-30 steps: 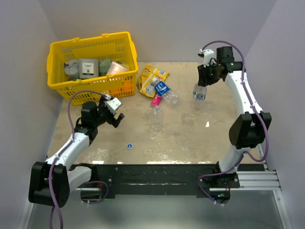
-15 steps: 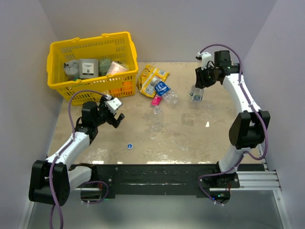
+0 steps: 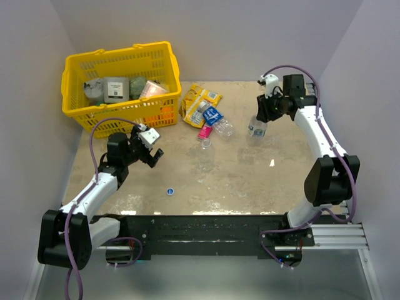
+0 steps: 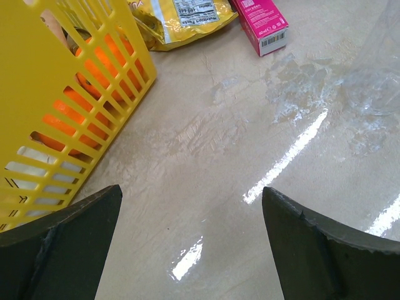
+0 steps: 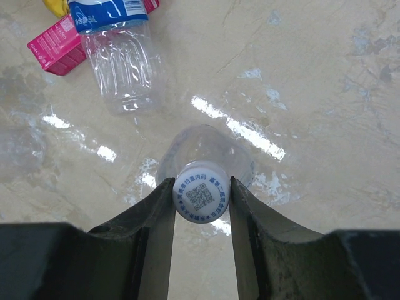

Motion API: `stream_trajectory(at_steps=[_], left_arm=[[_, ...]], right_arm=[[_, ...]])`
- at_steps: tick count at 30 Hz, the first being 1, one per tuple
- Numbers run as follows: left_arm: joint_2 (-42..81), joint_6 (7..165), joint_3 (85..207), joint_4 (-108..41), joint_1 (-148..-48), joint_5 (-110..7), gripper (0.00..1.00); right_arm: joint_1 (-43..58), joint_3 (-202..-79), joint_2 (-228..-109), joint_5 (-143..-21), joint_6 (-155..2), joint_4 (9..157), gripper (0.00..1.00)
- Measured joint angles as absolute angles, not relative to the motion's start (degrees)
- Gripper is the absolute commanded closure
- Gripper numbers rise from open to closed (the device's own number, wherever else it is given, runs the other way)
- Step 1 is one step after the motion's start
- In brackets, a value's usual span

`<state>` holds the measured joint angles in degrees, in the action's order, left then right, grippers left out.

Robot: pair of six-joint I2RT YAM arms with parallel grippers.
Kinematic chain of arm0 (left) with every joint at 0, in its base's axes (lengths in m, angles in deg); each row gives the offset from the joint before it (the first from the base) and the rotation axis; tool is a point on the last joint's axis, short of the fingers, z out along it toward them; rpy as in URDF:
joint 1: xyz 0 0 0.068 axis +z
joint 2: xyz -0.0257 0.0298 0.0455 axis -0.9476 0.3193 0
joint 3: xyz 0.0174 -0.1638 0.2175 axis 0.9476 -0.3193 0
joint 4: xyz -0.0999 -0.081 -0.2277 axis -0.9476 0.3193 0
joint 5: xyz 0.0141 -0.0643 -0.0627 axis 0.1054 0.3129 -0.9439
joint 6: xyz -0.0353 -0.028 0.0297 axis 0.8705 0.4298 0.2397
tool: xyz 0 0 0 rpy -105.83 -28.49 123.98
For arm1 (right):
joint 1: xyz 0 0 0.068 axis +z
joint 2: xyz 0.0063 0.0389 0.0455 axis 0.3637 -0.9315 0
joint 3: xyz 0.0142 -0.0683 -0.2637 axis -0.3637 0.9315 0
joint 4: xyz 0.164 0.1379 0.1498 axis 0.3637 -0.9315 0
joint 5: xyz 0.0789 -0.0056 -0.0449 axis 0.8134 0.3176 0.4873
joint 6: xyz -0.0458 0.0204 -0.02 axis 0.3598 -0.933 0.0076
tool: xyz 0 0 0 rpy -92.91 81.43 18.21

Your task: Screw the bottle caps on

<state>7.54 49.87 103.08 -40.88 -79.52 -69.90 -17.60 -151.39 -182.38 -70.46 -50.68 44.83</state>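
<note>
My right gripper (image 5: 201, 199) is shut on the whitish cap (image 5: 201, 197) of a clear bottle (image 3: 256, 127), which hangs upright from it at the back right. The cap bears a printed code. A dark-blue-labelled bottle (image 3: 217, 120) lies by the packets, and shows in the right wrist view (image 5: 122, 59). A third clear bottle (image 3: 204, 153) lies mid-table. A blue cap (image 3: 169, 191) lies loose near the front. My left gripper (image 3: 150, 150) is open and empty over bare table beside the basket.
A yellow basket (image 3: 75, 103) with several items stands at the back left, and its wall shows in the left wrist view (image 4: 69, 94). Yellow snack packets (image 3: 199, 100) and a pink box (image 3: 204, 132) lie by the bottles.
My right gripper has carried the capped bottle a little forward and to the left. The left arm has not moved.
</note>
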Motion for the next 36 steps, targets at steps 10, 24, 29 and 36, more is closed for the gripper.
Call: stream_trajectory(at_steps=[10, 24, 29, 36], left_arm=[[7.5, 49.9, 103.2, -40.8, -79.5, -70.4, 0.00], [7.5, 52.4, 104.2, -40.3, -79.5, -70.5, 0.00], [7.5, 57.1, 104.5, -41.2, -79.5, -71.1, 0.00], [6.6, 59.6, 105.4, -39.6, -79.5, -71.2, 0.01]], right_arm=[[-17.6, -151.3, -182.4, -70.5, -50.7, 45.5, 0.39], [-16.6, -162.0, -180.2, -65.9, -52.5, 45.6, 0.14], [-4.7, -159.8, -173.0, -61.4, -49.6, 47.0, 0.13], [11.6, -150.0, -172.6, -56.9, -45.4, 48.2, 0.13]])
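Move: The uncapped clear bottle, next in line, stands some 25 cm to the right hand's left and 14 cm back, its middle about 10 cm lower; the white-capped bottle is directly below, its cap between the fingers. The pink box lies about 16 cm ahead of the clear bottle, the blue-label bottle 22 cm ahead and 6 cm right of it. From the left hand the clear bottle lies roughly 25 cm right, 2 cm back, 3 cm below. Open the right gripper to let go of the white cap and lift clear by about 13 cm. Then swing left and back over the table, some 22 cm left in all, turning the wrist about 40 degrees counter-clockwise and sinking again near the end, fingers open, towards the uncapped clear bottle. Let the open left hand rise barely 2 cm. ##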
